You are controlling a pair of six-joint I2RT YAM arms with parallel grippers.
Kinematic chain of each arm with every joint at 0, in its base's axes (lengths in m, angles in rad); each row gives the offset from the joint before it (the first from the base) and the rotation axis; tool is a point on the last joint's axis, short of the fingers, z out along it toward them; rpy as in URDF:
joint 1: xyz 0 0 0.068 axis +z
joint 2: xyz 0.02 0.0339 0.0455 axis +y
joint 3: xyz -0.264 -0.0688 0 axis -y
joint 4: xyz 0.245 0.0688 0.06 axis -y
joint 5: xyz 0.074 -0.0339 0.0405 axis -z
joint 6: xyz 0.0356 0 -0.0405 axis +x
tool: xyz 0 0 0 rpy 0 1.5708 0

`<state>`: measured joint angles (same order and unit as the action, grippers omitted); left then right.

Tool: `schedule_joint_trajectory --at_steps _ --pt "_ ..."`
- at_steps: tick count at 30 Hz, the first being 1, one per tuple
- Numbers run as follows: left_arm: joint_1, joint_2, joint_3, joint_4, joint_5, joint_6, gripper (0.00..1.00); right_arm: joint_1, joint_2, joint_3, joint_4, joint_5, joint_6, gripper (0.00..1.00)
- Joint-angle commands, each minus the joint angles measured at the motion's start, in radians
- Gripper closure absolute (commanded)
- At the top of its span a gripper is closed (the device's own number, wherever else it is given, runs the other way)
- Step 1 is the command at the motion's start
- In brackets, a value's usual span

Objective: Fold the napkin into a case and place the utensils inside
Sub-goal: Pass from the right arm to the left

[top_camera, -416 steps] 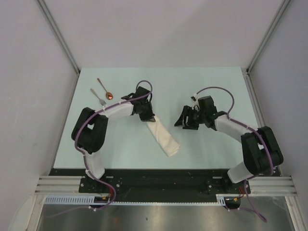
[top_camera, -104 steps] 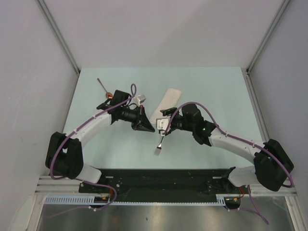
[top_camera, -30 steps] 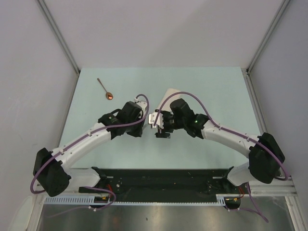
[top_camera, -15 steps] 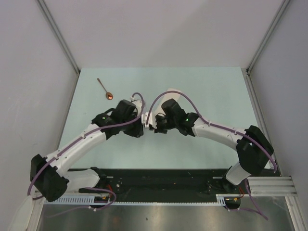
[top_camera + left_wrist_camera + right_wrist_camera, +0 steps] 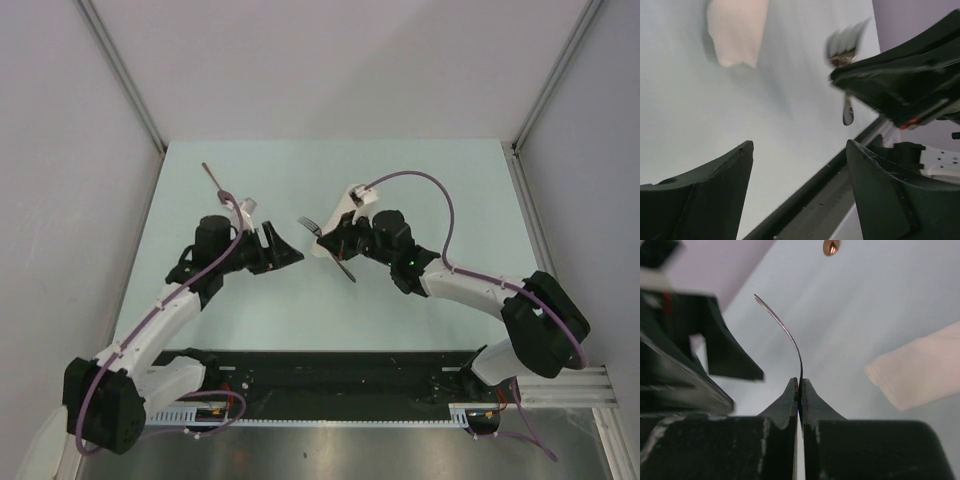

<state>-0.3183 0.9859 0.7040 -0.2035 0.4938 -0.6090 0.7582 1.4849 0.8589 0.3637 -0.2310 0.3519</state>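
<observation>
The napkin is folded into a narrow cream-white case (image 5: 333,225) lying at mid-table, partly under my right arm; it also shows in the left wrist view (image 5: 735,30) and the right wrist view (image 5: 920,370). My right gripper (image 5: 330,244) (image 5: 800,382) is shut on the silver fork (image 5: 345,270) (image 5: 785,330) (image 5: 845,47) and holds it above the table beside the case's near end. My left gripper (image 5: 290,252) (image 5: 799,145) is open and empty, a little to the left of the fork. The copper-bowled spoon (image 5: 213,176) (image 5: 830,246) lies at the back left, its bowl next to my left arm.
The black front rail (image 5: 805,200) runs along the table's near edge. Metal frame posts (image 5: 120,70) and grey walls stand on both sides of the pale table (image 5: 450,190).
Half a second ago both grippers met at the centre. My left gripper has drawn back to the left and stands open; my right gripper keeps the fork, raised and turned.
</observation>
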Motion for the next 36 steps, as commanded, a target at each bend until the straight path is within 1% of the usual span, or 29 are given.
schedule_joint_trajectory --at_steps 1,2,5,8,9,10,11,13,15,17,18,20,21,22,23,24,26,27,28,29,30,31,32,33,34,35,36 --pt "0.005 0.039 -0.127 0.358 0.195 -0.254 0.2 0.006 -0.06 -0.086 0.346 0.217 0.511 1.0" --pt "-0.002 0.046 -0.138 0.389 0.222 -0.271 0.2 0.012 -0.06 -0.092 0.36 0.266 0.534 1.0" --pt "-0.047 0.088 -0.132 0.475 0.264 -0.302 0.2 0.033 -0.055 -0.118 0.446 0.344 0.611 1.0" --pt "-0.093 0.141 -0.127 0.555 0.298 -0.34 0.2 0.047 -0.048 -0.147 0.535 0.393 0.68 0.99" --pt "-0.096 0.157 -0.132 0.585 0.314 -0.359 0.23 0.053 -0.041 -0.152 0.569 0.401 0.688 0.98" --pt "-0.102 0.172 -0.138 0.631 0.328 -0.38 0.31 0.053 -0.037 -0.153 0.581 0.407 0.694 0.98" --pt "-0.1 0.197 -0.138 0.669 0.344 -0.402 0.33 0.055 -0.035 -0.156 0.586 0.415 0.714 0.97" --pt "-0.102 0.223 -0.129 0.681 0.374 -0.403 0.33 0.052 -0.034 -0.156 0.6 0.411 0.726 0.94" --pt "-0.102 0.25 -0.11 0.697 0.414 -0.402 0.33 0.049 -0.031 -0.14 0.572 0.381 0.736 0.91" --pt "-0.105 0.276 -0.086 0.696 0.433 -0.387 0.34 0.053 -0.02 -0.141 0.578 0.361 0.765 0.9" --pt "-0.104 0.283 -0.081 0.691 0.439 -0.387 0.4 0.058 -0.017 -0.143 0.593 0.357 0.777 0.9" --pt "-0.104 0.289 -0.083 0.701 0.44 -0.388 0.48 0.066 -0.008 -0.152 0.613 0.34 0.789 0.91" --pt "-0.105 0.29 -0.086 0.708 0.439 -0.388 0.54 0.067 -0.009 -0.153 0.612 0.338 0.791 0.91" --pt "-0.105 0.292 -0.092 0.719 0.44 -0.391 0.59 0.066 -0.014 -0.156 0.604 0.343 0.794 0.91" --pt "-0.107 0.292 -0.101 0.733 0.448 -0.397 0.64 0.066 -0.015 -0.168 0.601 0.349 0.797 0.89" --pt "-0.11 0.296 -0.103 0.762 0.454 -0.402 0.76 0.063 -0.014 -0.172 0.604 0.349 0.802 0.88" --pt "-0.114 0.298 -0.1 0.773 0.476 -0.405 0.86 0.05 -0.005 -0.167 0.612 0.314 0.794 0.83" --pt "-0.114 0.296 -0.098 0.767 0.476 -0.402 0.93 0.04 0.0 -0.161 0.618 0.288 0.741 0.8" --pt "-0.116 0.295 -0.097 0.741 0.473 -0.391 0.96 0.026 0.006 -0.149 0.615 0.197 0.704 0.68" --pt "-0.116 0.296 -0.092 0.718 0.473 -0.379 1.0 -0.015 0.023 -0.103 0.571 0.136 0.65 0.63" --pt "-0.119 0.298 -0.086 0.69 0.471 -0.362 1.0 -0.037 0.031 -0.078 0.534 0.011 0.598 0.59" --pt "-0.122 0.303 -0.071 0.621 0.471 -0.321 1.0 -0.06 0.038 -0.045 0.48 -0.045 0.485 0.52" --pt "-0.125 0.304 -0.061 0.587 0.474 -0.296 1.0 -0.112 0.05 -0.014 0.357 -0.098 0.425 0.49" --pt "-0.133 0.307 -0.052 0.54 0.473 -0.27 1.0 -0.132 0.055 0.043 0.304 -0.19 0.365 0.47" --pt "-0.137 0.309 -0.035 0.468 0.471 -0.22 1.0 -0.154 0.052 0.063 0.243 -0.211 0.235 0.46" --pt "-0.14 0.307 -0.029 0.44 0.473 -0.198 1.0 -0.167 0.054 0.081 0.145 -0.235 0.175 0.45" --pt "-0.145 0.307 -0.025 0.423 0.477 -0.181 1.0 -0.196 0.054 0.13 0.094 -0.31 0.098 0.45"
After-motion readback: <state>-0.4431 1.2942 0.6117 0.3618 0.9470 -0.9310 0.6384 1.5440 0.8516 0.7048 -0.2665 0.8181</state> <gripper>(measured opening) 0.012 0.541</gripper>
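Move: The fork is already pinched by the right hand, its middle about 10 cm to the right of the open left gripper, 1 cm back and roughly level, tines forward-left and handle slanting back-right. The folded napkin lies on the table about 22 cm ahead, 14 cm right and 17 cm below the left hand. From the right hand, the left gripper is about 10 cm left and 1 cm back, roughly level. The left hand dips briefly, comes back up and swings about 8 cm right and 4 cm back to the fork's handle, turning some 25 degrees clockwise and rolling its left side down, then shuts its fingers on the handle. Meanwhile the right hand lifts the fork about 8 cm, rolling its left side up some 40 degrees, holds it there for the left to close, then opens, lets go and eases forward and slightly down around the tines. ##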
